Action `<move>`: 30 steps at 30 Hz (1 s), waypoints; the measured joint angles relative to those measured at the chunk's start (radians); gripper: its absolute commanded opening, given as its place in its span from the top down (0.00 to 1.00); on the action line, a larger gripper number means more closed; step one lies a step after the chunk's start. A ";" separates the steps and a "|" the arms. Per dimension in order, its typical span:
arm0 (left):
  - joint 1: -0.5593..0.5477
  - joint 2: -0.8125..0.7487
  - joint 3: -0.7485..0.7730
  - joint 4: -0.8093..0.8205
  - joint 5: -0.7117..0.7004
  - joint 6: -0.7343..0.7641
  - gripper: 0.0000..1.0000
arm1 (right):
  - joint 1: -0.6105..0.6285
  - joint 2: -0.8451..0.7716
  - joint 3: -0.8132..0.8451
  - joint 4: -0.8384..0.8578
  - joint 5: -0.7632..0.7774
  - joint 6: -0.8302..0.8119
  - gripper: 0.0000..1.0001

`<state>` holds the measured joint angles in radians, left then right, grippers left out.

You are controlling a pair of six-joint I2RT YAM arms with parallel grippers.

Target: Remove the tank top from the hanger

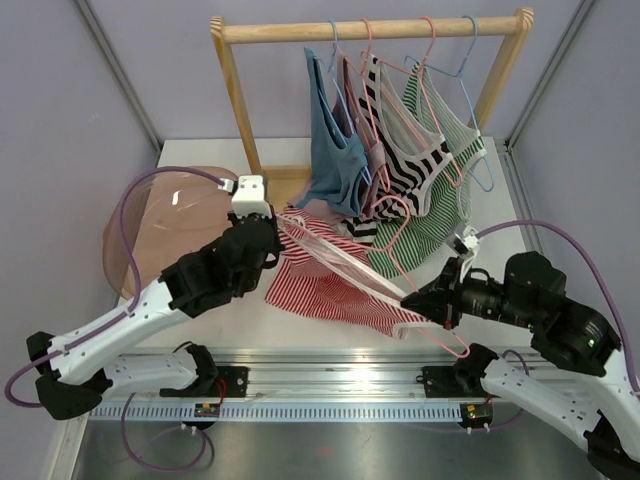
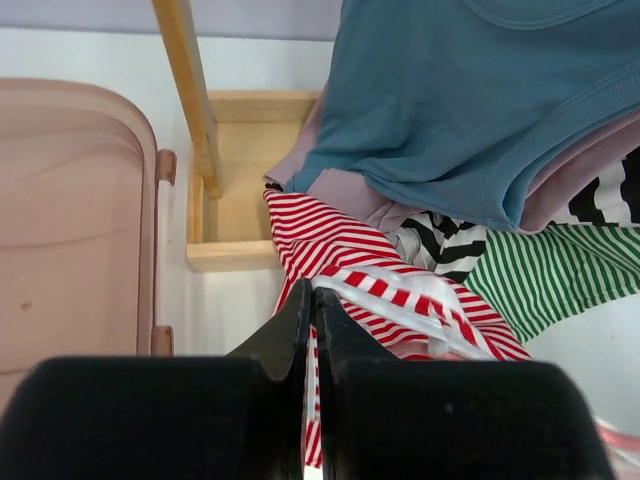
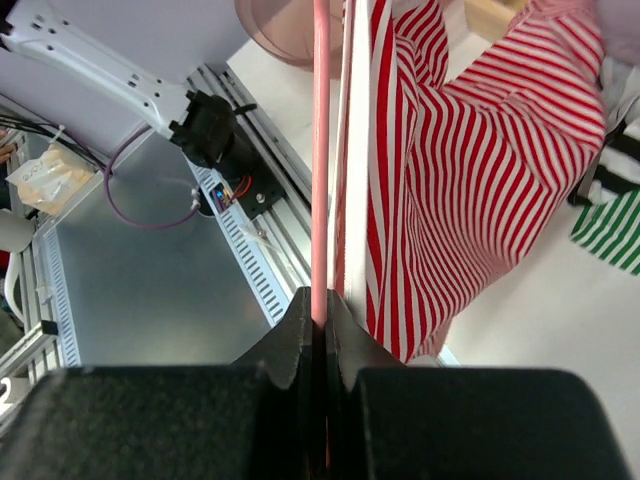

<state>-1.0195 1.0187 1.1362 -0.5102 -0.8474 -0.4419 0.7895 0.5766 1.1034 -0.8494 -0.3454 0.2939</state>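
A red-and-white striped tank top [image 1: 325, 285] is spread over the table between the two arms, still threaded on a pink hanger [image 3: 320, 150]. My left gripper [image 1: 277, 226] is shut on the tank top's striped edge; in the left wrist view a strip of that cloth [image 2: 345, 255] is pinched between the closed fingers [image 2: 313, 300]. My right gripper [image 1: 413, 298] is shut on the hanger's thin pink rod, seen in the right wrist view [image 3: 325, 308]. The striped cloth [image 3: 470, 170] hangs just to the right of the rod.
A wooden rack [image 1: 370, 30] at the back holds a blue top [image 1: 335, 150], a black-and-white striped top [image 1: 405, 155] and a green striped top [image 1: 445, 170] on hangers. A pink translucent tub [image 1: 160, 230] sits at left. A metal rail [image 1: 330, 375] runs along the near edge.
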 measured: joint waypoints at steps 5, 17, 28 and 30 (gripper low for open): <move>0.027 -0.029 0.013 -0.068 0.054 -0.103 1.00 | 0.000 -0.095 0.005 0.030 -0.004 -0.043 1.00; 0.039 -0.279 -0.362 0.279 0.599 -0.024 1.00 | 0.000 -0.145 -0.148 0.426 0.031 0.018 1.00; -0.009 -0.345 -0.531 0.369 0.719 0.005 1.00 | 0.001 0.213 -0.180 0.912 0.200 0.034 1.00; -0.009 -0.316 -0.529 0.348 0.691 0.005 1.00 | 0.002 0.259 -0.174 0.951 0.261 0.034 1.00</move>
<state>-1.0286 0.7025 0.6067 -0.1619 -0.1566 -0.4366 0.7910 0.8360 0.9298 0.1013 -0.0845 0.3275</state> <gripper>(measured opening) 0.012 0.048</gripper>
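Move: The left fingers pinch the red-striped tank top's strap and the right fingers grip the pink hanger's bar. The tank top's body lies some 13 cm right of the left hand, 5 cm back and 15 cm down; the same body is about 12 cm ahead of the right hand and 13 cm to its left. From the right hand the hanging blue top is roughly 30 cm ahead and 14 cm left, the black-striped top about 29 cm straight ahead, both slightly above it. Keeping its pinch on the strap, the left hand draws the tank top back, down and to the right, some 9 cm back and as much down, turning about 40 degrees clockwise. The right hand, still gripping the hanger, first pulls back, right and up a little, then swings forward and left towards the hanging tops, ending about 13 cm farther out and 8 cm higher, fingers tipped up. ##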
